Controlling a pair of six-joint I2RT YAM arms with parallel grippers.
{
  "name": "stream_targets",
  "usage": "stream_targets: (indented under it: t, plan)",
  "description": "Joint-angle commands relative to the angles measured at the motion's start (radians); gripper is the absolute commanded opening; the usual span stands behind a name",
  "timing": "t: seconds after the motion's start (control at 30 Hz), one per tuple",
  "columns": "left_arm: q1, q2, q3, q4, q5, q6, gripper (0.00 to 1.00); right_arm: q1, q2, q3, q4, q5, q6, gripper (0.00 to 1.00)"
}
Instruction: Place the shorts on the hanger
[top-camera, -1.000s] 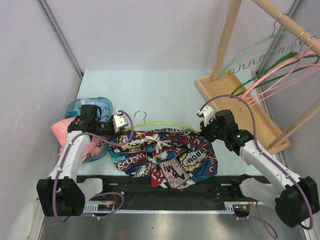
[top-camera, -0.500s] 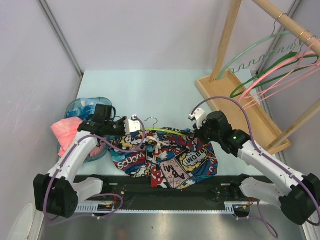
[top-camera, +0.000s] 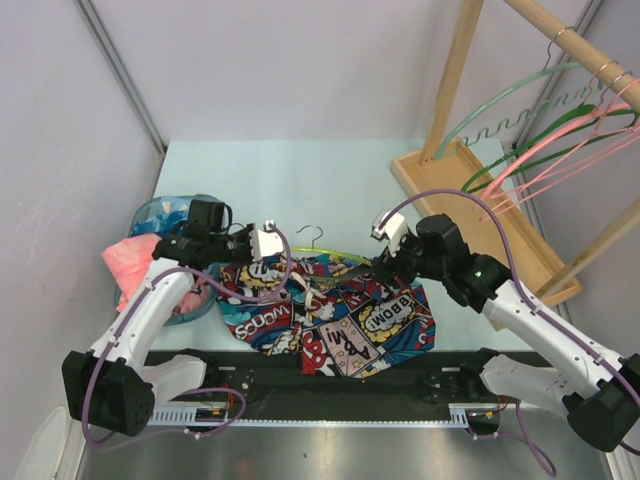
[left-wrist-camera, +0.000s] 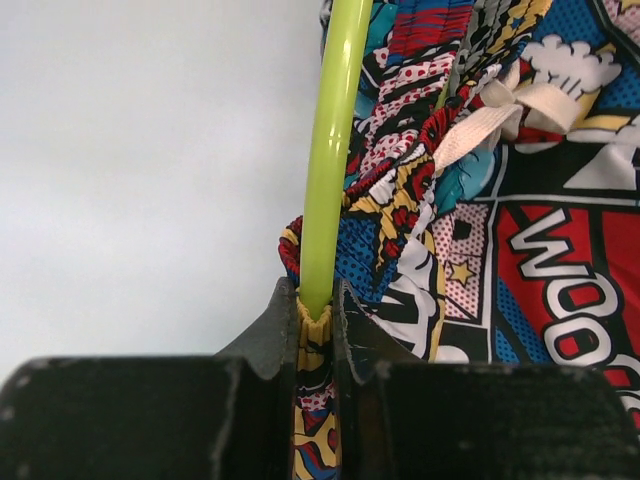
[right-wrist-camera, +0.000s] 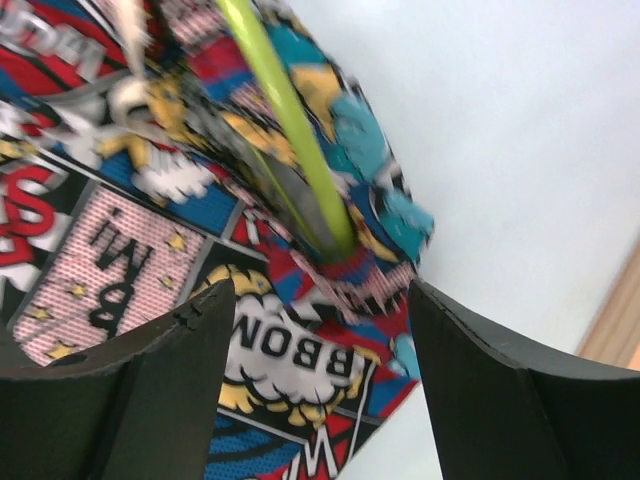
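Note:
The comic-print shorts (top-camera: 335, 310) lie spread on the table between the arms. The lime hanger (top-camera: 330, 256) runs along their waistband, its silver hook (top-camera: 312, 233) pointing to the far side. My left gripper (top-camera: 262, 245) is shut on the hanger's left end together with the waistband; in the left wrist view the lime bar (left-wrist-camera: 335, 150) and folded fabric (left-wrist-camera: 318, 400) sit pinched between the fingers. My right gripper (top-camera: 383, 262) is open above the shorts' right waist corner; in the right wrist view the hanger's end (right-wrist-camera: 290, 130) goes into the fabric (right-wrist-camera: 300, 350) between the spread fingers.
A blue basket (top-camera: 170, 215) with a pink cloth (top-camera: 128, 262) stands at the left. A wooden rack (top-camera: 470, 190) at the right carries teal, dark green and pink hangers (top-camera: 560, 130). A black rail (top-camera: 330, 385) runs along the near edge.
My left gripper has carried the hanger's left end and waistband to the right and slightly back. My right gripper has shifted left and back over the shorts' right corner.

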Motion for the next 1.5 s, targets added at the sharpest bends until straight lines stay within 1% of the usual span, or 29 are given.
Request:
stream_targets:
  t: [0.0,0.1,0.27,0.33,0.4,0.43,0.47,0.5,0.53,0.57,0.67,0.7,0.77,0.8,0.83,0.87,1.0,1.03,1.17,1.2,1.23,1.27,1.3,1.33,1.37,1.4,1.43,1.47]
  plan:
    - [-0.003,-0.019,0.103,0.016,0.133,-0.019,0.0,0.033,-0.003,0.117,0.067,-0.113,-0.028,0.75]
    - [-0.003,-0.011,0.161,0.006,0.171,-0.018,0.0,0.06,0.042,0.184,0.104,-0.133,-0.023,0.75]
    - [-0.003,-0.004,0.235,-0.024,0.252,0.042,0.0,0.077,0.109,0.279,0.151,-0.167,-0.019,0.75]
    - [-0.003,0.003,0.252,-0.043,0.281,0.082,0.0,0.076,0.134,0.302,0.138,-0.188,-0.02,0.72]
    - [-0.003,0.006,0.27,-0.066,0.31,0.116,0.0,0.067,0.145,0.331,0.121,-0.24,-0.013,0.69]
    - [-0.003,0.004,0.272,-0.072,0.32,0.164,0.0,0.061,0.151,0.341,0.11,-0.26,-0.006,0.68]
    - [-0.003,-0.002,0.269,-0.072,0.329,0.181,0.0,0.048,0.158,0.345,0.089,-0.298,0.003,0.66]
    - [-0.003,-0.005,0.264,-0.04,0.34,0.185,0.0,0.041,0.162,0.347,0.076,-0.319,0.017,0.59]
    - [-0.003,-0.005,0.26,-0.017,0.343,0.168,0.0,0.031,0.165,0.351,0.053,-0.343,0.023,0.54]
    - [-0.003,-0.005,0.26,0.002,0.346,0.159,0.0,0.025,0.171,0.353,0.038,-0.393,0.027,0.52]
    - [-0.003,0.019,0.28,0.051,0.358,0.116,0.0,0.021,0.178,0.356,0.0,-0.453,0.047,0.55]
    - [-0.003,0.033,0.286,0.075,0.363,0.09,0.0,0.024,0.18,0.358,-0.011,-0.464,0.061,0.51]
    - [-0.003,0.05,0.299,0.1,0.378,0.067,0.0,0.025,0.185,0.356,-0.033,-0.489,0.07,0.49]
    - [-0.005,0.062,0.303,0.12,0.384,0.053,0.0,0.03,0.189,0.356,-0.034,-0.492,0.073,0.43]
    - [-0.005,0.067,0.306,0.132,0.392,0.042,0.0,0.03,0.189,0.356,-0.031,-0.492,0.076,0.41]
    - [-0.008,0.073,0.309,0.152,0.393,0.033,0.0,0.031,0.191,0.358,-0.025,-0.486,0.081,0.31]
    - [-0.015,0.092,0.313,0.21,0.396,-0.034,0.0,0.015,0.197,0.359,0.036,-0.471,0.132,0.02]
    - [-0.017,0.092,0.313,0.22,0.396,-0.045,0.0,0.007,0.198,0.359,0.042,-0.463,0.141,0.0]
    - [-0.023,0.082,0.295,0.29,0.378,-0.096,0.0,-0.022,0.2,0.359,0.081,-0.452,0.207,0.0]
    - [-0.026,0.079,0.287,0.308,0.36,-0.122,0.0,-0.025,0.195,0.361,0.101,-0.422,0.214,0.0]
    - [-0.032,0.07,0.268,0.337,0.331,-0.157,0.16,-0.027,0.191,0.361,0.108,-0.397,0.221,0.0]
    - [-0.034,0.067,0.26,0.389,0.308,-0.221,0.28,-0.027,0.186,0.361,0.118,-0.37,0.228,0.0]
    - [-0.035,0.064,0.255,0.402,0.297,-0.249,0.41,-0.027,0.182,0.361,0.137,-0.34,0.227,0.0]
    - [-0.035,0.059,0.255,0.42,0.283,-0.284,0.62,-0.027,0.174,0.362,0.145,-0.279,0.224,0.0]
    - [-0.034,0.055,0.255,0.477,0.263,-0.408,0.75,-0.022,0.169,0.361,0.154,-0.247,0.213,0.0]
    - [-0.034,0.052,0.26,0.509,0.205,-0.476,0.78,-0.019,0.166,0.362,0.174,-0.186,0.208,0.0]
    - [-0.032,0.047,0.263,0.552,0.18,-0.53,0.79,-0.018,0.159,0.364,0.183,-0.162,0.205,0.0]
    - [-0.032,0.038,0.266,0.572,0.148,-0.632,0.79,-0.01,0.158,0.365,0.19,-0.136,0.198,0.0]
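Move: The hanger's right shoulder, for the open right hand, lies about 7 cm to its left, 3 cm ahead and 3 cm lower; the hook stands some 14 cm left and 4 cm ahead of that hand, slightly higher. The shorts' middle is roughly 11 cm left, 6 cm back and 8 cm below it. From the left hand, already pinching the hanger's left end with the waistband, that right shoulder is about 18 cm to the right, roughly level. Up and to the left the open right hand climbs, about 10 cm up and 8 cm across, then eases back and down a little as its fingers close on the hanger's right shoulder, between hook and end. Meanwhile the left hand raises its pinched end about 12 cm, drifting right, then forward, and only after the right has its grip do its fingers open and let go. ##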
